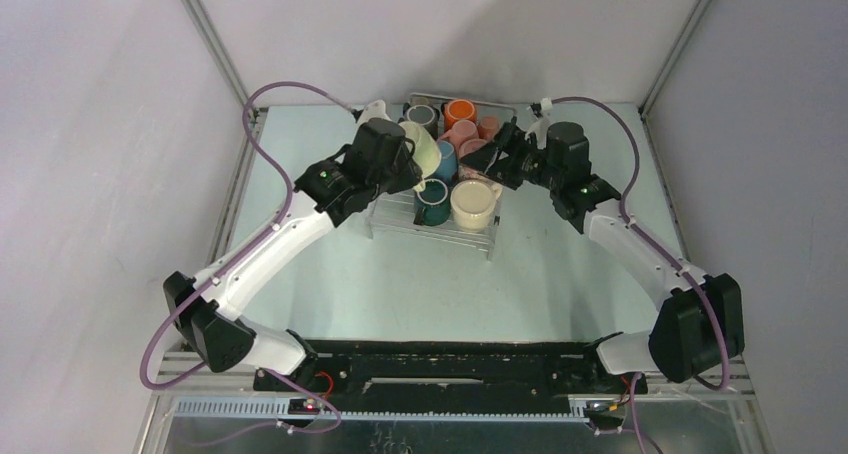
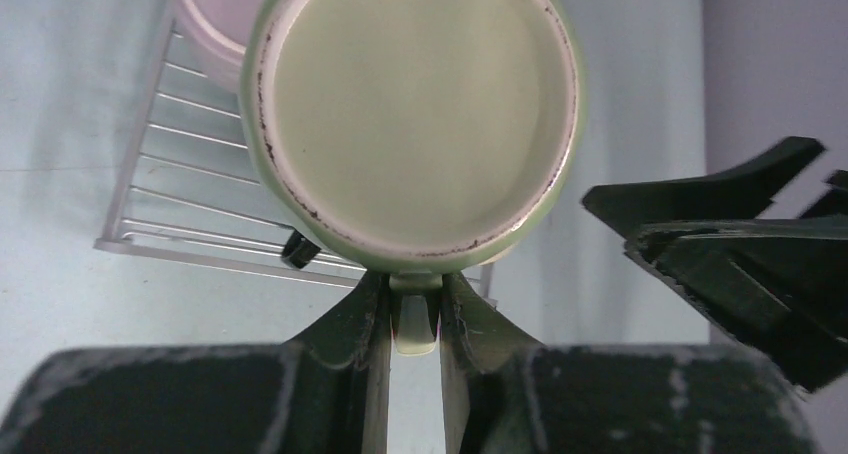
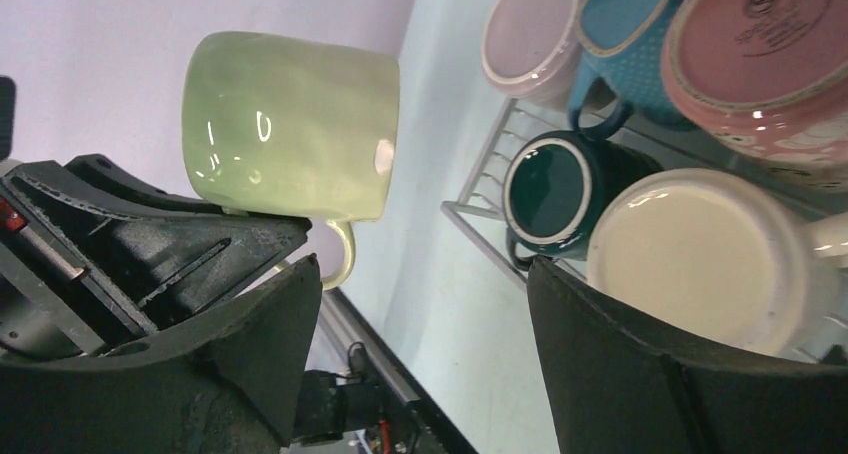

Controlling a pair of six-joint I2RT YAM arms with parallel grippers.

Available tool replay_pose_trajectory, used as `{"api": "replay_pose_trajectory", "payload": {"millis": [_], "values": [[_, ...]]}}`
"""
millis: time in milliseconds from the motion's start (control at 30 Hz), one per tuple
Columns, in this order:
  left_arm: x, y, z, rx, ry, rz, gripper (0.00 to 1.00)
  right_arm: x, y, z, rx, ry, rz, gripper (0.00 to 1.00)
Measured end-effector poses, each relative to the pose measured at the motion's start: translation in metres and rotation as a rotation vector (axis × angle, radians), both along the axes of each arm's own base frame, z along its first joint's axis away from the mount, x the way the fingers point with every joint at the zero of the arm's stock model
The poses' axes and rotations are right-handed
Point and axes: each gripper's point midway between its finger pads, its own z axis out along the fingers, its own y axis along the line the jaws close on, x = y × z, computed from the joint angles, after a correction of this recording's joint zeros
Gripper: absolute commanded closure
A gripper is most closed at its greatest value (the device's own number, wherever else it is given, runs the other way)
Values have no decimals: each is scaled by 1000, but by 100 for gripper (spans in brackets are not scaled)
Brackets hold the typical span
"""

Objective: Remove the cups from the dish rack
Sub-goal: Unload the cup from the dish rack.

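Observation:
My left gripper (image 2: 415, 314) is shut on the handle of a pale green cup (image 2: 415, 114), which hangs tilted above the left side of the dish rack (image 1: 430, 232). From the right wrist the same green cup (image 3: 290, 124) shows on its side, clear of the wires. My right gripper (image 3: 422, 269) is open and holds nothing, hovering at the rack's right side (image 1: 482, 160). On the rack sit a teal cup (image 1: 432, 202), a cream cup (image 1: 473, 204), a blue cup (image 1: 445, 159), pink cups (image 1: 462, 134), an orange cup (image 1: 460, 111) and a grey cup (image 1: 421, 116).
The rack stands at the back middle of the pale table (image 1: 560, 264), near the rear wall. A lilac cup (image 2: 205, 24) sits just under the lifted one. The two grippers are close together over the rack; the right one's black fingers (image 2: 730, 234) show in the left wrist view.

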Motion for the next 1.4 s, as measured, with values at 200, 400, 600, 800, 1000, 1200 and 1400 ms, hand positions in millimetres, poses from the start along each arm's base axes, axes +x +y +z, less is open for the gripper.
{"api": "replay_pose_trajectory", "payload": {"millis": [200, 400, 600, 800, 1000, 1200, 1400], "values": [[-3, -15, 14, -69, -7, -55, 100, -2, 7, 14, 133, -12, 47, 17], [-4, -29, 28, -138, -17, -96, 100, -3, 11, 22, 232, -18, 73, 17], [-5, -41, 34, -203, -11, -125, 100, 0, 14, 31, 305, -23, 90, 19], [-7, -53, 44, -290, 0, -156, 100, 1, 16, 51, 391, -58, 117, 25], [-7, -63, 57, -382, 9, -183, 100, 0, 17, 71, 481, -99, 145, 34], [-7, -69, 66, -464, 22, -203, 100, -2, 17, 85, 560, -129, 177, 46], [-7, -76, 70, -553, 44, -230, 100, -2, 14, 91, 605, -139, 182, 56]]}}
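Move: My left hand already pinches the green cup by its handle; the cup's body is about 5 cm ahead of that hand and 3 cm higher. My open right gripper, where the cup is going, waits some 13 cm to the left hand's right, 2 cm farther out and level. From the right hand, the green cup is 12 cm left, 3 ahead and 3 up. About 13 cm below the right hand, the cream cup sits 2 cm left and 1 back, the pink cup 7 ahead and 2 left. I bring the green cup to my right gripper, carrying it about 7 cm right and as far up with my left hand, rolling that wrist some 30 degrees, left side down, and keeping the handle pinched. My right hand rises about 9 cm to meet it with a slight net shift left, rolls left side up, and narrows its wide-open fingers to about half around the cup's wall by the rim. ##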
